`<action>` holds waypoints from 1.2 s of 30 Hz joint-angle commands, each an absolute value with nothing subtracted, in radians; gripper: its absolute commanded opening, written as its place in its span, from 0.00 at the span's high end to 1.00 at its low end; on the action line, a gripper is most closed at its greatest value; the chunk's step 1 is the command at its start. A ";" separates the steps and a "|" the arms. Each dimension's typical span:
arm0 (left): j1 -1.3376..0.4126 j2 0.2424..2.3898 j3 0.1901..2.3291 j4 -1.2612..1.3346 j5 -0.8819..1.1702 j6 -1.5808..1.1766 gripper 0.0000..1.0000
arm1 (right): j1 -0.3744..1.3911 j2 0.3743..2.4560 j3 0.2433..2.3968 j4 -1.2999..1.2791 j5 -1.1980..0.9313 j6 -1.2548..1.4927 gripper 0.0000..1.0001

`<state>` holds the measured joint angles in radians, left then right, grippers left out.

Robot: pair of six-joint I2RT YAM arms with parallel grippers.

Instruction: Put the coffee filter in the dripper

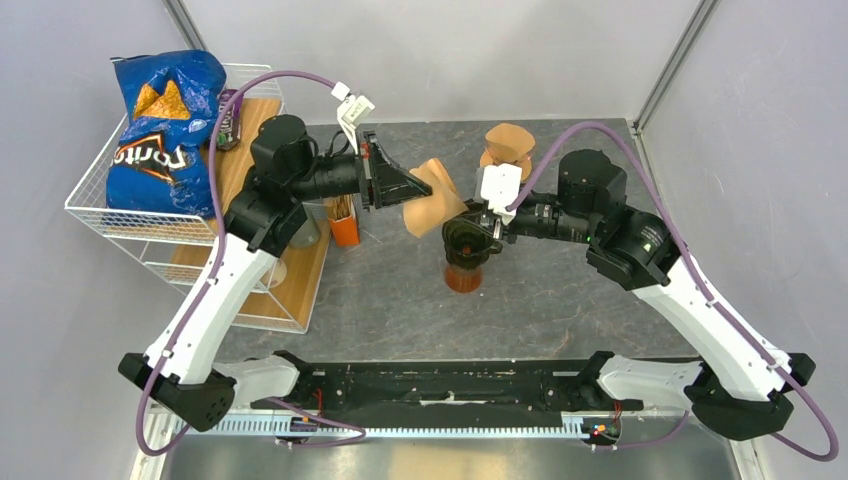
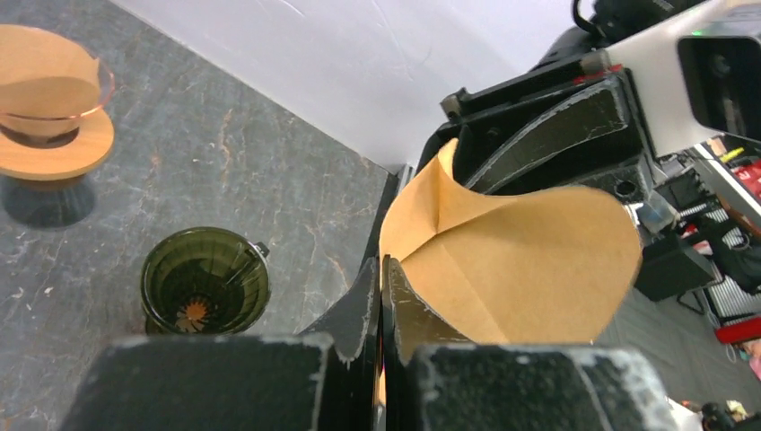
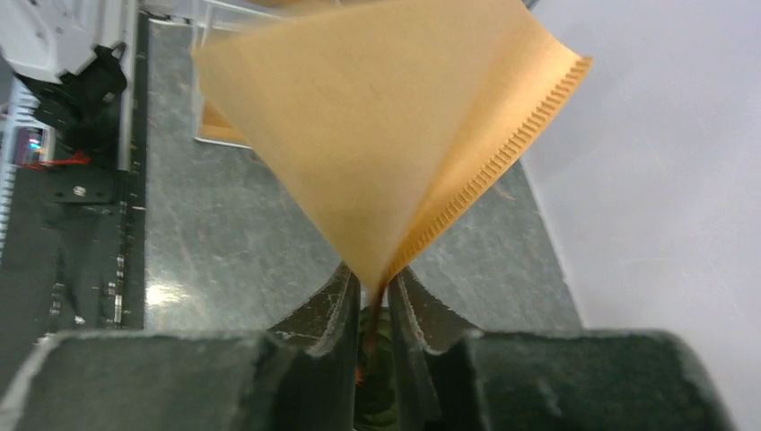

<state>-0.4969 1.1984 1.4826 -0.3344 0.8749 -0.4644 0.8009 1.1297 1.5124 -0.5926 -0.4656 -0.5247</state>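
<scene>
The brown paper coffee filter [image 1: 432, 197] hangs in the air between the two arms, just left of and above the dark green glass dripper [image 1: 468, 240]. My left gripper [image 1: 418, 188] is shut on the filter's edge; in the left wrist view the jaws [image 2: 382, 269] press together on the paper [image 2: 511, 260], with the dripper [image 2: 205, 280] below left. My right gripper [image 1: 482, 216] is over the dripper. In the right wrist view its jaws [image 3: 375, 280] stand slightly apart, and the filter's [image 3: 386, 117] pointed tip sits loosely in the gap. The dripper [image 3: 381, 364] shows beneath.
The dripper sits on an orange cup [image 1: 463, 277]. A second dripper with filters on a wooden ring [image 1: 507, 150] stands behind. At left are a wire basket [image 1: 90, 205] holding a blue chip bag [image 1: 165, 130], a wooden board [image 1: 300, 275] and an orange holder [image 1: 345, 230].
</scene>
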 commanded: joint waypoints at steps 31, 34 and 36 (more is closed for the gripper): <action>-0.488 1.420 1.795 -0.704 0.548 -0.879 0.98 | 0.352 0.931 1.335 -0.525 -0.301 -0.224 0.06; -0.488 1.411 1.793 -0.697 0.547 -0.927 0.98 | 0.469 1.015 1.383 -0.527 -0.199 -0.357 0.05; -0.478 1.407 1.787 -0.689 0.553 -0.963 0.98 | 0.564 1.056 1.400 -0.520 -0.102 -0.447 0.03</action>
<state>-0.4839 1.4433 1.7847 -0.7643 0.5003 -0.7956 0.4335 0.9714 1.3575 -0.6289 -0.2470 -0.2359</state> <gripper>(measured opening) 0.030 0.952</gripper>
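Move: Below and to the right of the left hand, which already pinches the coffee filter, stands the green dripper, about 10 cm right, 1 cm ahead and 25 cm down; from the right hand it is some 4 cm ahead, 2 cm right and 22 cm down. The wood-collared dripper stands about 19 cm beyond it and 9 cm to its right. From the left hand, the orange filter box lies 11 cm ahead, 18 cm left and 33 cm down. Opening wide, the right fingers let go of the filter as the hand draws off rightward about 15 cm, also forward and down, turning clockwise. The left hand keeps its pinch, carrying the filter forward and down some 8 cm beside the dripper, then forward again and halfway back up, swinging its fingers forward and tipping them downward. ##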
